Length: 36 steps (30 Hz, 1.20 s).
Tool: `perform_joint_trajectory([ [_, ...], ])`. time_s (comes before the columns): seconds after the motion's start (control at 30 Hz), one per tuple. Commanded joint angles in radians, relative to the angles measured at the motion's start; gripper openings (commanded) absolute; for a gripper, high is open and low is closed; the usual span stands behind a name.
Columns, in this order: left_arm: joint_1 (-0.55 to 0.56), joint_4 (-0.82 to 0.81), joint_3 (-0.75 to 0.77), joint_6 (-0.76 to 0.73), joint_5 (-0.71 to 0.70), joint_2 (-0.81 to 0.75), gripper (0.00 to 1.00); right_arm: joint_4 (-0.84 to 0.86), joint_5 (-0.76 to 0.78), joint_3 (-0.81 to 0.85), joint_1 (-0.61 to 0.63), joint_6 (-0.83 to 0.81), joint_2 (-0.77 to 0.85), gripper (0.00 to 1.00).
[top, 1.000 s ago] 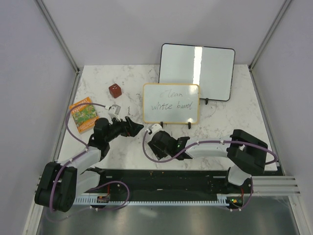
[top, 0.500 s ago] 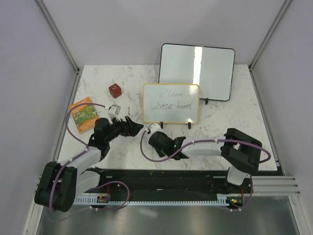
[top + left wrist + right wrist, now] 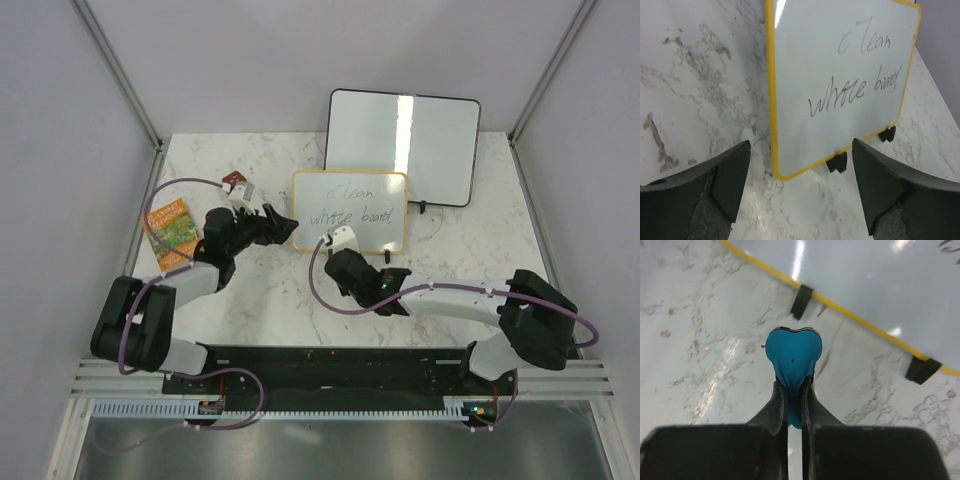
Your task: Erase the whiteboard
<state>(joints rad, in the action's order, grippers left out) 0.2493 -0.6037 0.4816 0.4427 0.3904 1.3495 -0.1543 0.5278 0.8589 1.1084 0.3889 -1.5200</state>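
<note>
The whiteboard point(image 3: 350, 210) has a yellow frame, small black feet and black handwriting, and it stands upright at mid-table. My left gripper point(image 3: 285, 228) is open just off its left edge; in the left wrist view the whiteboard point(image 3: 840, 85) fills the space ahead of the left gripper point(image 3: 801, 150), with its lower corner between the wide fingertips. My right gripper point(image 3: 338, 252) hovers in front of the board's lower edge. In the right wrist view the right gripper point(image 3: 795, 385) is shut on a soft blue eraser point(image 3: 793, 352), squeezed and bulging past the fingertips, just short of the whiteboard point(image 3: 880, 295).
A larger black-framed blank board point(image 3: 403, 145) leans behind the small one at the back. A small brown cube point(image 3: 233, 178) and an orange booklet point(image 3: 172, 230) lie at the left. Grey walls close in the table's sides and back.
The right gripper has shut on the blue eraser and carried it up toward the board's lower edge. The left arm has reached forward to the board's left edge, jaws still wide.
</note>
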Motion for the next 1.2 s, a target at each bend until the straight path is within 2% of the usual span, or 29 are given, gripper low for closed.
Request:
perform_joint_trajectory([
  [0.0,0.002,-0.206,0.115,0.000,-0.025,0.184,0.86,0.015,-0.005,0.020,-0.123,-0.047,0.073,0.00],
  [0.13,0.002,-0.411,0.182,0.120,-0.061,0.332,0.86,0.015,-0.026,0.066,-0.257,-0.099,0.083,0.00],
  [0.37,0.001,-0.720,0.213,0.235,0.016,0.559,0.84,0.041,-0.025,0.163,-0.341,-0.183,0.041,0.00],
  [0.6,0.002,-0.700,0.252,0.211,0.057,0.556,0.81,0.051,-0.034,0.226,-0.392,-0.197,-0.034,0.00],
  [0.87,0.001,-0.665,0.368,0.202,0.103,0.609,0.78,0.177,0.009,0.167,-0.441,-0.194,-0.069,0.00],
  [0.97,-0.001,-0.653,0.419,0.208,0.131,0.634,0.72,0.214,0.009,0.146,-0.464,-0.196,-0.071,0.00],
  [1.13,-0.005,-0.662,0.437,0.228,0.150,0.660,0.40,0.278,0.043,0.129,-0.484,-0.213,-0.089,0.00],
  [1.17,-0.007,-0.653,0.439,0.229,0.151,0.660,0.26,0.286,0.049,0.118,-0.487,-0.214,-0.094,0.00],
])
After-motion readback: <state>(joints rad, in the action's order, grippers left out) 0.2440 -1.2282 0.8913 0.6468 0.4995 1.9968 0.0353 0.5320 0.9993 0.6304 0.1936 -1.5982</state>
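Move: The right hand, still gripping the blue eraser, has the middle of the yellow-framed whiteboard about 18 cm ahead, 3 cm to its right and 3 cm higher; its left clip is 9 cm ahead and 2 cm left of that hand, its right clip 9 cm ahead and 10 cm right, both some 5 cm lower. For the open left hand, the whiteboard's upper left corner lies roughly 14 cm ahead, 4 cm right and 3 cm up; the red block is 18 cm ahead, 12 cm left and 10 cm down. The right hand keeps its grip on the eraser and carries it some 17 cm forward and 10 cm right, over the whiteboard's lower edge, rising about 8 cm, then easing down a couple onto the end of the writing while turning some 20 degrees clockwise. The left hand goes about 12 cm forward and 5 cm right to the upper left corner, dipping first and then rising, its fingers tipping up, and half closes around the frame's left edge. ##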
